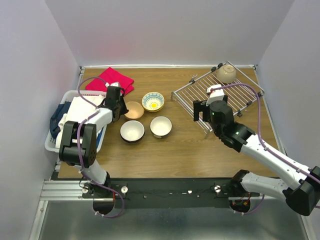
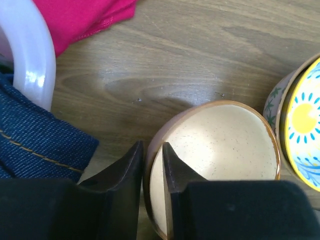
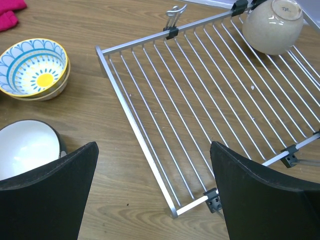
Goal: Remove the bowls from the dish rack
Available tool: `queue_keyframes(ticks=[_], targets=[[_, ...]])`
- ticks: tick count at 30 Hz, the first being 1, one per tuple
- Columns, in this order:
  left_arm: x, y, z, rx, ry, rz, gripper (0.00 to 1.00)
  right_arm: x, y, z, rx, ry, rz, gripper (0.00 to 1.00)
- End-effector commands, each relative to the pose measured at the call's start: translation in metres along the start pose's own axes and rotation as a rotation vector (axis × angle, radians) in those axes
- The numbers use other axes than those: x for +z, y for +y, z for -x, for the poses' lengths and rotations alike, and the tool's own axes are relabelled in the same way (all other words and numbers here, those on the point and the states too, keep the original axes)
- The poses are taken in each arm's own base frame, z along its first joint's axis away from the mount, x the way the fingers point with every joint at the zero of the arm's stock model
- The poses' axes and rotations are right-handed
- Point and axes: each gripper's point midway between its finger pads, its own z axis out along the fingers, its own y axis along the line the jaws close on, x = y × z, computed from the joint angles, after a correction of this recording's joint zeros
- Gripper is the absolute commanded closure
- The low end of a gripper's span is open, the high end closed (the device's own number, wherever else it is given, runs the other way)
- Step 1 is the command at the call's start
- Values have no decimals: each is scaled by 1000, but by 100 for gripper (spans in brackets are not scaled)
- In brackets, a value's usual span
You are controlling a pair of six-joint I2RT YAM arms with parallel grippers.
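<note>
A tan bowl (image 1: 133, 110) (image 2: 225, 145) sits upright on the table. My left gripper (image 1: 123, 110) (image 2: 152, 145) straddles its near rim, one finger outside and one inside, very close together; whether they still pinch it is unclear. A floral bowl (image 1: 153, 101) (image 2: 305, 125) (image 3: 32, 67) stands beside it. Two dark bowls with white insides (image 1: 132, 131) (image 1: 161, 126) stand nearer. The dish rack (image 1: 200, 92) (image 3: 129, 115) holds one cream bowl (image 1: 226, 73) (image 3: 272, 25), upside down at its far corner. My right gripper (image 1: 209, 104) (image 3: 152, 150) hovers open over the rack's near left corner, holding nothing.
A white plastic basket (image 1: 52, 142) (image 2: 35, 50) with jeans (image 2: 35, 145) and other clothes stands at the left edge, close to my left arm. A red cloth (image 1: 110, 80) (image 2: 85, 17) lies at the back left. Grey walls enclose three sides of the table.
</note>
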Motion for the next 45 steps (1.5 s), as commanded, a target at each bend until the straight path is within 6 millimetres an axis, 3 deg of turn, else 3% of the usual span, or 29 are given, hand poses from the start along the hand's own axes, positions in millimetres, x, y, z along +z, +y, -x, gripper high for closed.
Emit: queue_keyframes(ticks=[1, 8, 9, 14, 20, 21, 22, 24, 27, 28, 29, 31, 34, 36, 40, 45], targets=[[1, -7, 10, -9, -52, -32, 63, 1, -10, -8, -15, 19, -33, 0], [-18, -12, 23, -8, -89, -51, 46, 19, -30, -3, -78, 30, -106, 0], [-25, -13, 29, -6, -108, -58, 41, 24, -38, -4, -80, 39, -132, 0], [-45, -15, 33, 18, -120, -71, 33, 54, -62, -5, -115, 89, -204, 0], [-77, -26, 36, 57, -124, -105, 26, 91, -113, 8, -46, 111, -311, 0], [-87, -29, 38, 67, -137, -118, 25, 102, -126, 0, -25, 139, -327, 0], [-91, -28, 33, 77, -125, -116, 25, 108, -134, 12, 0, 120, -339, 0], [-110, -35, 35, 94, -154, -144, 20, 119, -152, 13, 4, 132, -379, 0], [-133, -36, 28, 112, -165, -169, 18, 142, -173, 15, -24, 148, -418, 0], [-138, -33, 21, 117, -149, -167, 18, 154, -177, 4, -43, 180, -423, 0], [-143, -33, 19, 118, -151, -172, 18, 160, -183, 16, -37, 159, -435, 0], [-160, -30, 14, 122, -166, -182, 14, 170, -199, 17, -41, 157, -464, 0], [-181, -24, 8, 141, -200, -194, 13, 191, -211, 22, -131, 152, -486, 0], [-195, -19, 8, 148, -245, -193, 9, 206, -213, 13, -194, 178, -484, 0], [-199, 4, -9, 156, -275, -132, 2, 234, -216, 17, -293, 161, -477, 0], [-192, 13, -22, 136, -258, -102, 1, 264, -220, 6, -390, 183, -469, 0]])
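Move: My left hand has the tan bowl's left rim between its fingers; that bowl's middle is about 5 cm right, 1 ahead and 3 below. The white bowl lies some 11 cm back and 4 right, the patterned bowl roughly 6 ahead and 15 right. For my empty right hand, the beige bowl is about 31 cm ahead, 15 right and 13 below; the rack's middle is 20 ahead and 10 right, its hook 27 ahead and 5 left. I spread my left fingers off the tan bowl's rim, lift almost straight up, then draw back about 15 cm towards my base, the fingers tipping up some 20 degrees and opening wide. Meanwhile my open right hand sweeps forward and right over the rack to the beige bowl, about 26 cm out, sinking slightly late on, swinging clockwise and dipping its left side. ##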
